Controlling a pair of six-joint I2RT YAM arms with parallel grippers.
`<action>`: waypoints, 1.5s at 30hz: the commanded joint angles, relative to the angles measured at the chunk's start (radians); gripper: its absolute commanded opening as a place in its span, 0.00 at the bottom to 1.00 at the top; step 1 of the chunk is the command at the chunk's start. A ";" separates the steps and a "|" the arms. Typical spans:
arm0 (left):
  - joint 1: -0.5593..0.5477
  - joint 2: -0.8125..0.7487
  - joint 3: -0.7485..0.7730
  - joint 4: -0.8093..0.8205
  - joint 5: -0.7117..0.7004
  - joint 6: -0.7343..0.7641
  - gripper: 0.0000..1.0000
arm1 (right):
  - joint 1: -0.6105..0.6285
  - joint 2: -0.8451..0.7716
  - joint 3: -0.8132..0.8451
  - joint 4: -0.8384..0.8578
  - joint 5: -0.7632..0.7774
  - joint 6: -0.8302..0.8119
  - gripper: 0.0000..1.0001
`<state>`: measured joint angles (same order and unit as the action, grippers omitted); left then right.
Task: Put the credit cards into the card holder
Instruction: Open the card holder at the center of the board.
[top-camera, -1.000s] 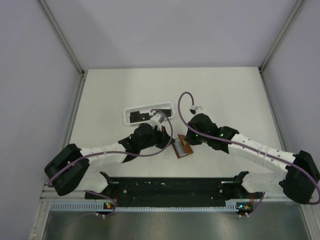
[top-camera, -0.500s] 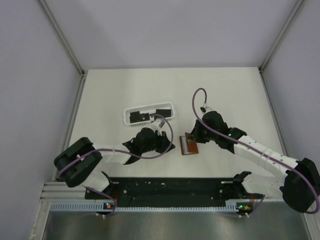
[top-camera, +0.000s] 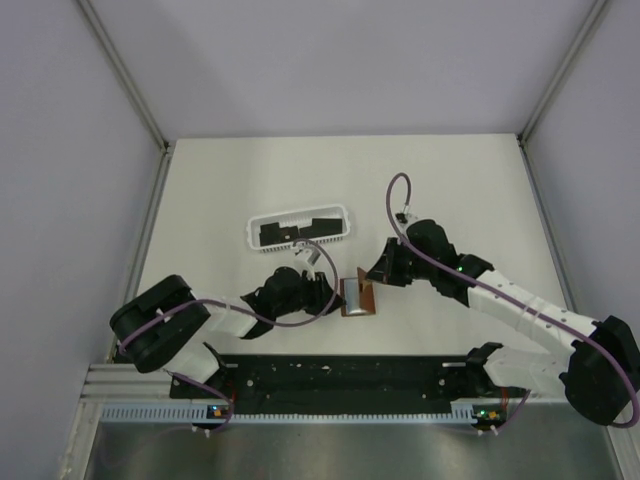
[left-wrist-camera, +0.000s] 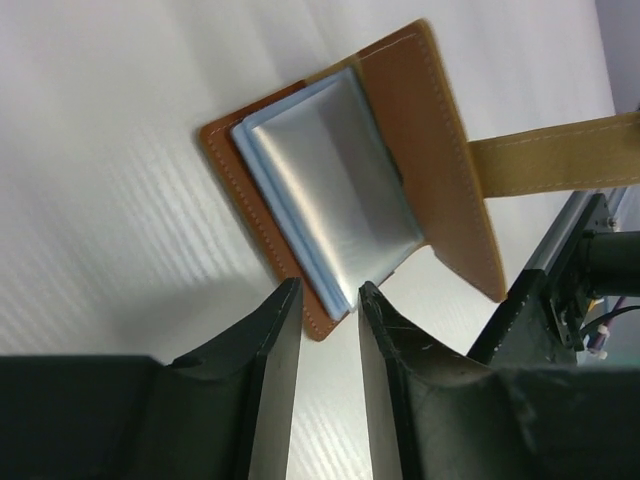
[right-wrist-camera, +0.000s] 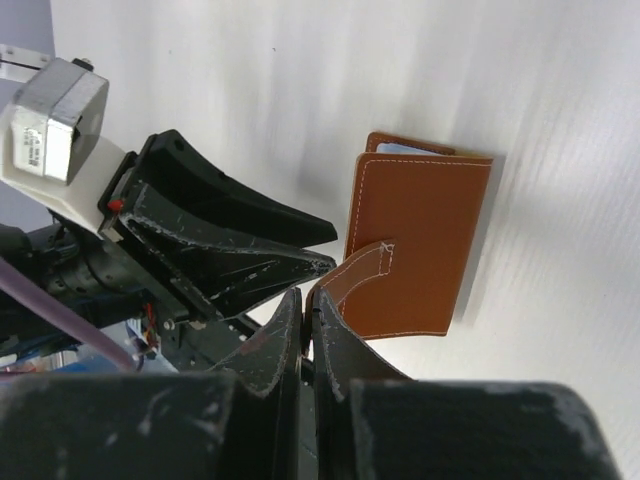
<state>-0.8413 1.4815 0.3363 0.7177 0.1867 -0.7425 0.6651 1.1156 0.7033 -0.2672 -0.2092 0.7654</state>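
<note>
The brown card holder (top-camera: 357, 298) lies open on the table, its bluish inner pockets (left-wrist-camera: 335, 190) facing up. My right gripper (right-wrist-camera: 310, 298) is shut on its clasp tab (right-wrist-camera: 352, 272) and holds the cover (right-wrist-camera: 415, 240) up. My left gripper (left-wrist-camera: 330, 300) stands slightly open just short of the holder's near corner, with nothing between its fingers (left-wrist-camera: 283, 330). In the top view the left gripper (top-camera: 335, 297) is left of the holder and the right gripper (top-camera: 373, 280) is at its right edge. Black credit cards (top-camera: 275, 235) lie in the white basket.
The white slotted basket (top-camera: 298, 214) sits behind the left arm, toward the table's middle back. A black rail (top-camera: 340, 375) runs along the near edge. Metal frame posts (top-camera: 150, 215) border both sides of the white table (top-camera: 450, 190).
The left arm came down at the holder's left side and its jaws parted. The right gripper, shut on the tab, swung the cover open; the holder shifted slightly left.
</note>
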 joint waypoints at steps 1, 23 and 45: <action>-0.001 -0.047 -0.051 0.068 -0.047 -0.017 0.37 | -0.005 -0.014 0.070 0.062 -0.039 0.031 0.00; 0.002 -0.217 -0.172 0.075 -0.173 -0.044 0.58 | -0.016 0.013 0.101 0.081 -0.107 0.066 0.00; 0.016 -0.366 -0.069 -0.254 -0.305 0.015 0.57 | -0.117 -0.209 -0.045 0.021 0.146 -0.124 0.81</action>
<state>-0.8368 1.2228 0.2123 0.5938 -0.0048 -0.7536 0.5549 0.9604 0.5907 -0.3782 -0.0608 0.7292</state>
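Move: The right hand already pinches the strap of the card holder's flap. The holder's middle lies about 4 cm to this hand's left, 1 cm ahead and some 10 cm below, and the white tray about 18 cm ahead and 17 cm left. From the left hand, partly open and low over the table, the holder's middle is some 4 cm ahead, 7 cm right and 3 cm below, with the tray about 20 cm ahead and 9 cm left. Keeping its pinch on the strap, the right hand lifts it some 6 cm, drifting a little left, then swings down about 10 cm and out to the right across the holder's flap side, about 9 cm in all, opening wide on the last stretch so the strap comes out of its pinch as the wrist turns roughly 15 degrees clockwise. Meanwhile the left hand, after a shallow dip, backs off about 5 cm to the left, away from the holder, spreading its fingers to rather more than half open and turning some 10 degrees counter-clockwise. ##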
